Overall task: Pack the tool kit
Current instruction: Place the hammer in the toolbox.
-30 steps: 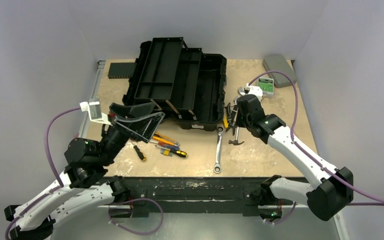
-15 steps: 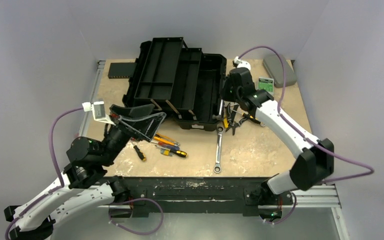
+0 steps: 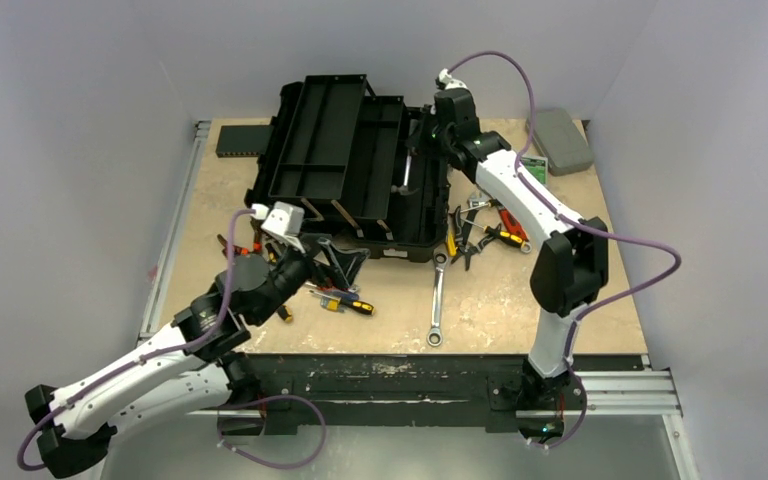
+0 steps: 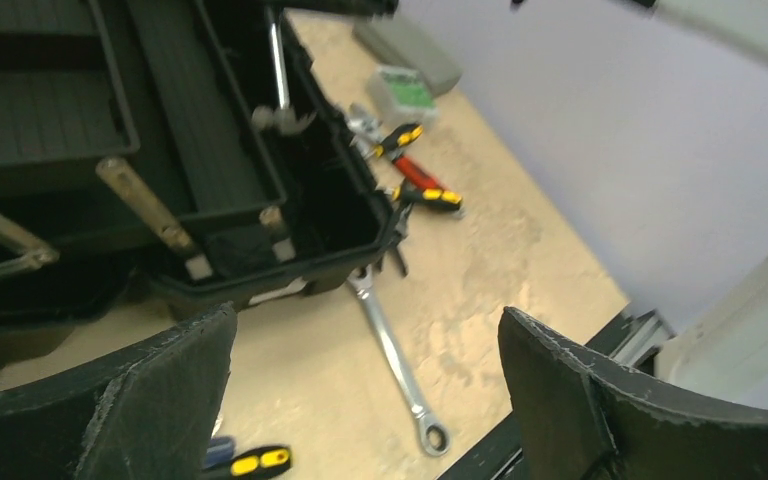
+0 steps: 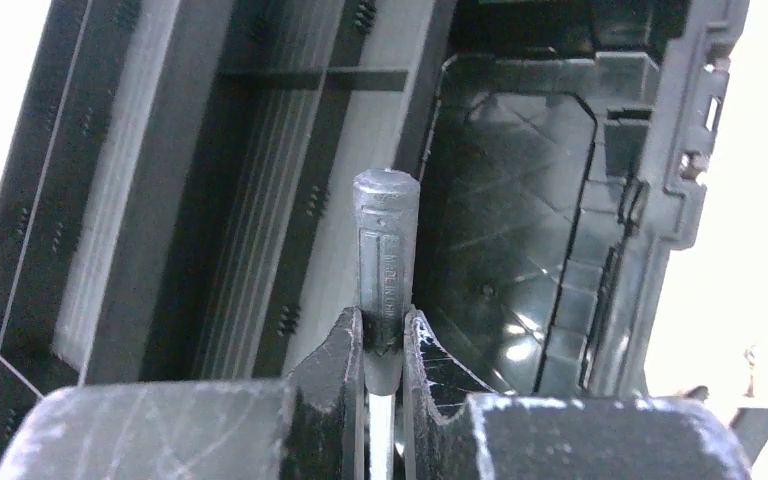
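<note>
The black toolbox (image 3: 430, 215) stands open at the table's middle, its trays folded out to the left. My right gripper (image 5: 384, 335) is shut on the grey handle of a hammer (image 5: 385, 240). The hammer (image 3: 407, 168) hangs head down over the toolbox's open bin, and its shaft and head (image 4: 278, 70) also show in the left wrist view. My left gripper (image 4: 365, 315) is open and empty, hovering high in front of the toolbox (image 4: 290, 265). A silver wrench (image 3: 436, 300) and black-and-yellow screwdrivers (image 3: 345, 303) lie on the table near it.
Pliers and other small tools (image 3: 490, 235) lie to the right of the toolbox. A flat grey case (image 3: 558, 140) and a small green-labelled box (image 3: 532, 168) sit at the back right. A flat black box (image 3: 243, 138) lies at the back left.
The right arm lifted the hammer from the table beside the toolbox and carried it up over the open bin. The left arm swung right and down toward the screwdrivers.
</note>
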Tool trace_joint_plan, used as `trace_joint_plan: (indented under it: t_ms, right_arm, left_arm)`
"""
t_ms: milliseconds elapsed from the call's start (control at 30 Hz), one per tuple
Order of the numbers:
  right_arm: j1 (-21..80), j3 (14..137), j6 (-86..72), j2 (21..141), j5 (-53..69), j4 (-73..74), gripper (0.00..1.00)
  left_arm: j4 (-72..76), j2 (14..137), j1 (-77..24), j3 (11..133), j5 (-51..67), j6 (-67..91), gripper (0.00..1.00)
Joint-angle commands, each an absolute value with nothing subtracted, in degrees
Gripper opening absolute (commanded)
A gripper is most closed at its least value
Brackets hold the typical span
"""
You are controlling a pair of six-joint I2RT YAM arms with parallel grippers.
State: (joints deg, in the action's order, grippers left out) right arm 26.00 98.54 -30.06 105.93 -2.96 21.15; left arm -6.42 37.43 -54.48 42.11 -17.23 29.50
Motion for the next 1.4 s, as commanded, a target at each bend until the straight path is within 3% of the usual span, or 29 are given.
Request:
trace_joint_plan:
  t_ms: [0,400,700,767,833,867,900,1100,1367]
  right_arm:
    - [25.9,107.0,-29.6,109.1,-1.7,23.0,0.00]
    - [25.0,101.2,-31.1,114.4,-4.8,19.2,0.00]
    - [24.4,98.5,-31.7,117.2,-4.7,17.7,0.01]
    - [24.4,98.7,-31.8,118.1,-4.0,17.8,0.10]
    - [24.4,99.0,-31.6,118.1,-3.8,18.4,0.43]
    - [24.4,98.8,-31.6,117.6,-4.1,18.4,0.54]
    - [24.4,98.3,-31.4,116.5,-4.5,18.1,0.59]
    - [24.2,94.9,-28.8,107.1,-4.8,19.0,0.61]
    - [24.3,74.8,-25.4,89.0,-4.0,14.1,0.61]
  left_arm:
    - [-4.9,38.2,-54.3,39.1,-18.6,25.9,1.00]
    - [4.2,38.5,-54.3,31.6,-6.5,17.9,1.00]
    - [0.1,39.6,-54.4,29.1,-3.4,24.6,1.00]
    - [-3.4,39.4,-54.3,28.9,-3.4,25.3,1.00]
    - [-5.8,39.5,-54.4,29.3,-3.4,25.7,1.00]
    - [-7.3,39.6,-54.4,29.7,-3.4,26.0,1.00]
    - [-9.2,39.7,-54.4,30.5,-3.5,26.5,1.00]
    - [-23.1,40.0,-54.4,34.6,-9.0,31.7,0.99]
    - [-43.9,45.1,-54.3,41.0,-26.4,54.6,0.97]
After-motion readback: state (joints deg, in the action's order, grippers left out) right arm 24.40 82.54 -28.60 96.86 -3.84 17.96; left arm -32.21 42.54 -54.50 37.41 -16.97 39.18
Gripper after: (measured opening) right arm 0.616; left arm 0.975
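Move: The right hand already holds the hammer over the toolbox's open deep bay; the bay floor where the hammer will lie is some 14 cm below and about 1 cm ahead. The lower tray is about 7 cm to its left and 4 cm back, the loose pliers roughly 11 cm right and 7 cm back, on the table. From the left hand, that floor spot is about 25 cm ahead, 12 cm right and 20 cm down, while the yellow-black screwdriver lies about 20 cm below and 3 cm left. Down into the deep bay beside the tray, after easing slightly forward, the right hand lowers the hammer about 12 cm, tipping its fingers down, then opens and lets go; it withdraws up and back, drifting right. Meanwhile the empty left hand sinks roughly 15 cm towards the screwdriver, drawing back a little, swinging right then left and tilting its open fingers down. ##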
